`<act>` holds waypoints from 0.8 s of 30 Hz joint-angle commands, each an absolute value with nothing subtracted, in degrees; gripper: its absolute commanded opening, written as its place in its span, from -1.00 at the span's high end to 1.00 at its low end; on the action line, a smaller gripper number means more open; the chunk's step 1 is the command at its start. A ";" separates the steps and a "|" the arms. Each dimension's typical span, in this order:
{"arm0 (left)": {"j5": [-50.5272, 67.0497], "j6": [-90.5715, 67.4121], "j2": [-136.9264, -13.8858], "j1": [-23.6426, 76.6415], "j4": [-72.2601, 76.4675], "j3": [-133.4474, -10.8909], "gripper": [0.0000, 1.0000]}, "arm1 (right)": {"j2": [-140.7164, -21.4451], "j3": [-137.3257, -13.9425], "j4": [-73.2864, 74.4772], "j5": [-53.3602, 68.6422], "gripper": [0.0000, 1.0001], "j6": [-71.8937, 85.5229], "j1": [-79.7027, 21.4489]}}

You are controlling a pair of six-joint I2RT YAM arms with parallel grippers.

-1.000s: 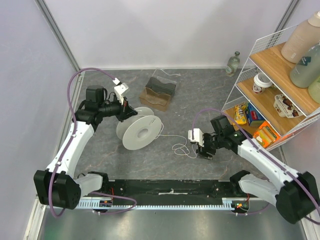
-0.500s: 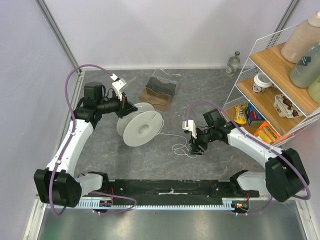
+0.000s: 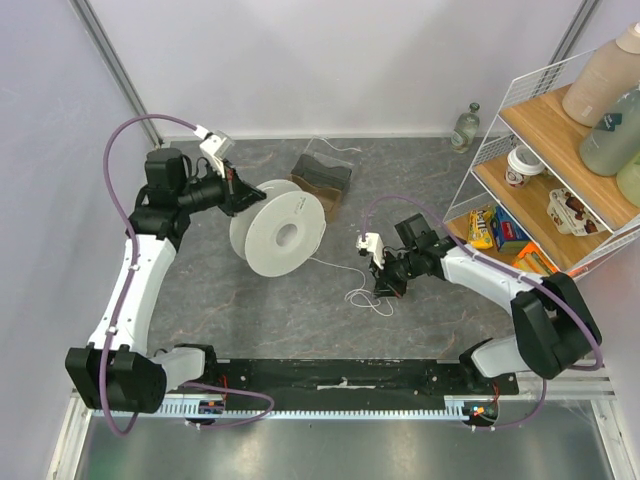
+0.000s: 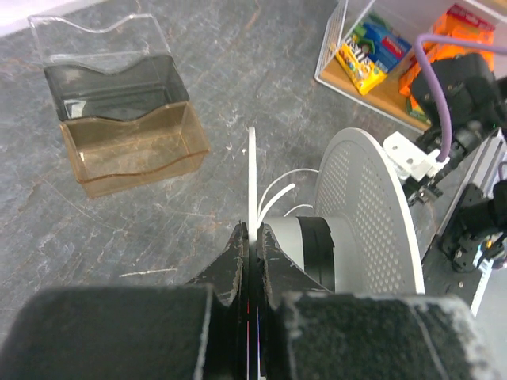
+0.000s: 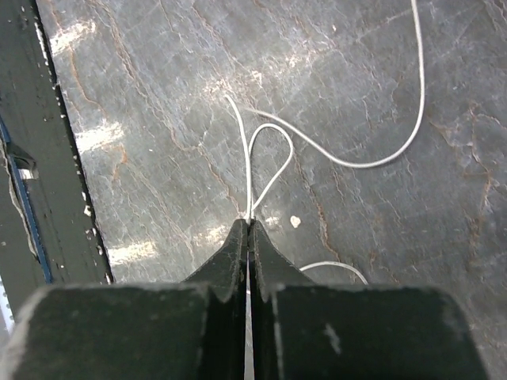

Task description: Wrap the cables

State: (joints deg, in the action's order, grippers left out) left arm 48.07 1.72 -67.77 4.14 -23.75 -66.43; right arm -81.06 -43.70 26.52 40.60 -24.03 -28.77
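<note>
A white spool [image 3: 277,227] hangs clear of the floor left of centre, and my left gripper [image 3: 237,190] holds its near flange. In the left wrist view the left gripper [image 4: 253,237] is shut on that thin flange edge [image 4: 252,170], with a few turns of white wire by the hub. The cable [image 3: 340,272] runs from the spool to loose loops [image 3: 366,298] on the floor. My right gripper [image 3: 384,286] sits on those loops. The right wrist view shows the right gripper [image 5: 249,225] shut on the cable [image 5: 273,154], with a small loop rising from between the tips.
A clear and brown plastic box [image 3: 318,180] lies behind the spool. A wire shelf [image 3: 530,180] with snacks and bottles stands at the right, and a small bottle [image 3: 465,127] is at the back wall. A black rail [image 3: 340,375] runs along the near edge.
The right gripper moved left onto the cable loops and shut on the cable. The left arm drew the spool slightly up and left.
</note>
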 commanded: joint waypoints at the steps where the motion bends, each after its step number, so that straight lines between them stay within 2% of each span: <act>1: 50.63 -6.76 -65.92 2.90 -19.60 -71.19 0.96 | -77.88 -45.97 28.21 37.53 1.00 -24.08 -28.83; 7: 45.89 -12.73 -64.87 2.02 -19.25 -73.82 0.97 | -71.11 -45.09 29.70 36.39 1.00 -25.04 -28.74; 14: 45.53 -26.26 -64.95 -2.89 -14.25 -79.09 0.96 | -68.03 -46.05 35.85 31.21 1.00 -31.19 -28.39; 24: 43.86 -35.33 -66.00 -7.03 -10.37 -87.01 0.96 | -60.65 -44.39 39.63 27.78 1.00 -37.53 -28.04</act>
State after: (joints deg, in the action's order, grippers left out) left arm 44.45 -27.77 -67.00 -6.17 -16.14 -81.84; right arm -62.96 -44.29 37.67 30.20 -34.06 -28.32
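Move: The left hand already grips one flange of the big white spool at its rim; the spool's middle hangs about 6 cm to its right, 3 cm back and 4 cm below. The brown tray lies some 10 cm ahead of this hand, 11 cm right and 23 cm down. The right hand already pinches the cable between its closed fingers, just above the table, with loose loops about 2 cm left, 1 cm back and 3 cm below; the spool is some 21 cm left, 10 cm ahead and 17 cm up. Keeping its pinch on the flange rim, the left hand hoists the spool about 14 cm, gathering speed and drifting some 5 cm left, while its fingers swing counter-clockwise and tip up towards level, some 25 degrees in all. The right hand keeps the cable pinched and draws away from the spool, about 5 cm up and 4 cm to its right, rolling nearly 20 degrees with the fingers staying shut. ##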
